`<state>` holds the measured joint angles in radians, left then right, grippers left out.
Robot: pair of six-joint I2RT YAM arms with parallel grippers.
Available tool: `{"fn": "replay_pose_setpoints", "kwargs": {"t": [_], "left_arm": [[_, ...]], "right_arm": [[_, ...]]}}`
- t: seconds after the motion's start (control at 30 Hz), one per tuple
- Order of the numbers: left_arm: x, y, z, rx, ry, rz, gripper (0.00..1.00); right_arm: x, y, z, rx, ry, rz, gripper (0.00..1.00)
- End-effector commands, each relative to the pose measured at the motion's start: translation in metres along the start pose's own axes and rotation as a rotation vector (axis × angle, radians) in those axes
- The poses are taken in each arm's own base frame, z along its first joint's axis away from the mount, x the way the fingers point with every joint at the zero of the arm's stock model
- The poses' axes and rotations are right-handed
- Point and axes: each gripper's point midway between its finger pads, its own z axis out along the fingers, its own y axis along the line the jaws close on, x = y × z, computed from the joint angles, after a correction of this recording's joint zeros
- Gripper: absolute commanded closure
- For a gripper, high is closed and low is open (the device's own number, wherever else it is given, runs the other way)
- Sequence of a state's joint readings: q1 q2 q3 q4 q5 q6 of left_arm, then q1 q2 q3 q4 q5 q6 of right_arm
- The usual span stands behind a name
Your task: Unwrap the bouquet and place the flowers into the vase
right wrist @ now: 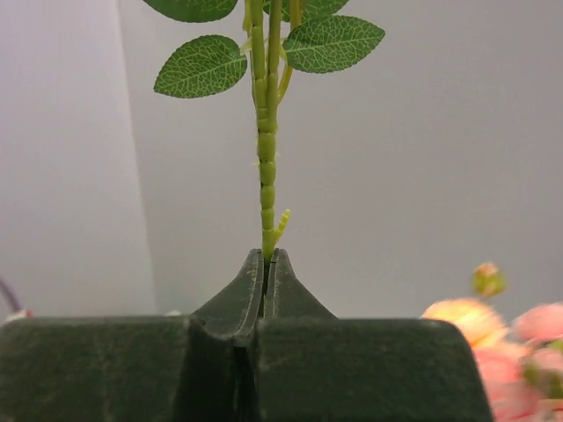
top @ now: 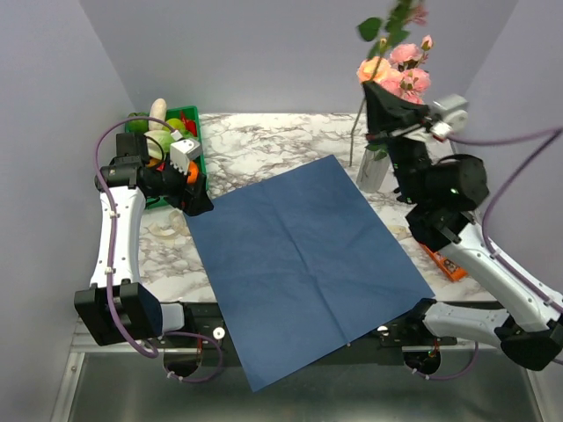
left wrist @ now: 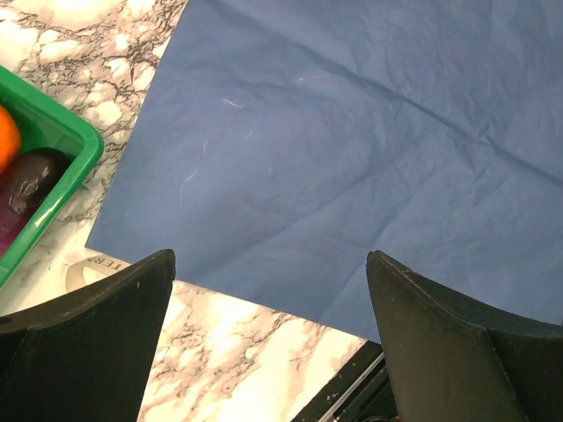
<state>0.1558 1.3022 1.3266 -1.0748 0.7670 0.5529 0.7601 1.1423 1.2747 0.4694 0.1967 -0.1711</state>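
Note:
The bouquet's blue paper sheet [top: 303,255] lies spread flat on the marble table, with no flowers on it. My right gripper [top: 373,91] is raised at the back right, shut on a thin green flower stem [right wrist: 266,167] that rises to round leaves [top: 387,25]. The stem's lower part [top: 358,132] hangs just left of the whitish vase [top: 371,169]. Pink and peach roses [top: 400,72] show behind the gripper, above the vase. My left gripper [left wrist: 268,259] hovers open over the sheet's left corner [left wrist: 114,237], holding nothing.
A green tray [top: 190,118] of colourful vegetables stands at the back left, right beside the left gripper. A beige ribbon [top: 167,227] lies on the marble by the sheet's left corner. An orange packet [top: 444,264] lies near the right arm. The sheet overhangs the table's near edge.

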Motion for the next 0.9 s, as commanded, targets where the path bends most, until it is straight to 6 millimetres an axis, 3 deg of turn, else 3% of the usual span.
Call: {"fn": "replay_pose_setpoints", "kwargs": {"t": [0.0, 0.17, 0.27, 0.57, 0.87], "left_arm": [[-0.002, -0.003, -0.003, 0.003, -0.013, 0.001, 0.01], [-0.004, -0.001, 0.0, 0.017, -0.015, -0.014, 0.01], [-0.007, 0.001, 0.0, 0.017, -0.017, -0.008, 0.01], [-0.012, 0.005, 0.0, 0.024, -0.012, 0.003, 0.01], [-0.011, 0.008, 0.001, 0.035, 0.009, 0.004, 0.01]], "right_arm": [[-0.049, -0.053, -0.013, 0.218, -0.21, -0.219, 0.99], [-0.045, -0.102, -0.015, 0.355, -0.267, -0.297, 0.99], [-0.031, -0.123, -0.011, 0.404, -0.263, -0.33, 0.99], [-0.011, -0.159, -0.007, 0.461, -0.289, -0.323, 0.99], [0.007, -0.177, -0.013, 0.494, -0.343, -0.25, 0.99]]}}
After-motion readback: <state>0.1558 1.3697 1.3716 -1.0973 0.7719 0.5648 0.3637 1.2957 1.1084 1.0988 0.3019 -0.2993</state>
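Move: The vase I am taking the rose to stands about 17 cm ahead of my right hand and 12 cm to its right, its middle some 41 cm below. The blooms already in the vase rise above it to around 12 cm below my hand. The spread wrapping paper's middle lies roughly 4 cm back and 6 cm left, 53 cm down. From my left hand the vase is about 18 cm ahead, 44 cm right and 9 cm lower. Still pinching the last rose's stem, my shut right hand swings some 15 cm to the right, at first rising about 5 cm and easing slightly back, then going forward and settling again to its starting height, near the back-right of the bouquet in the vase. The wrist turns clockwise about 30 degrees and tips the fingers further upward. ##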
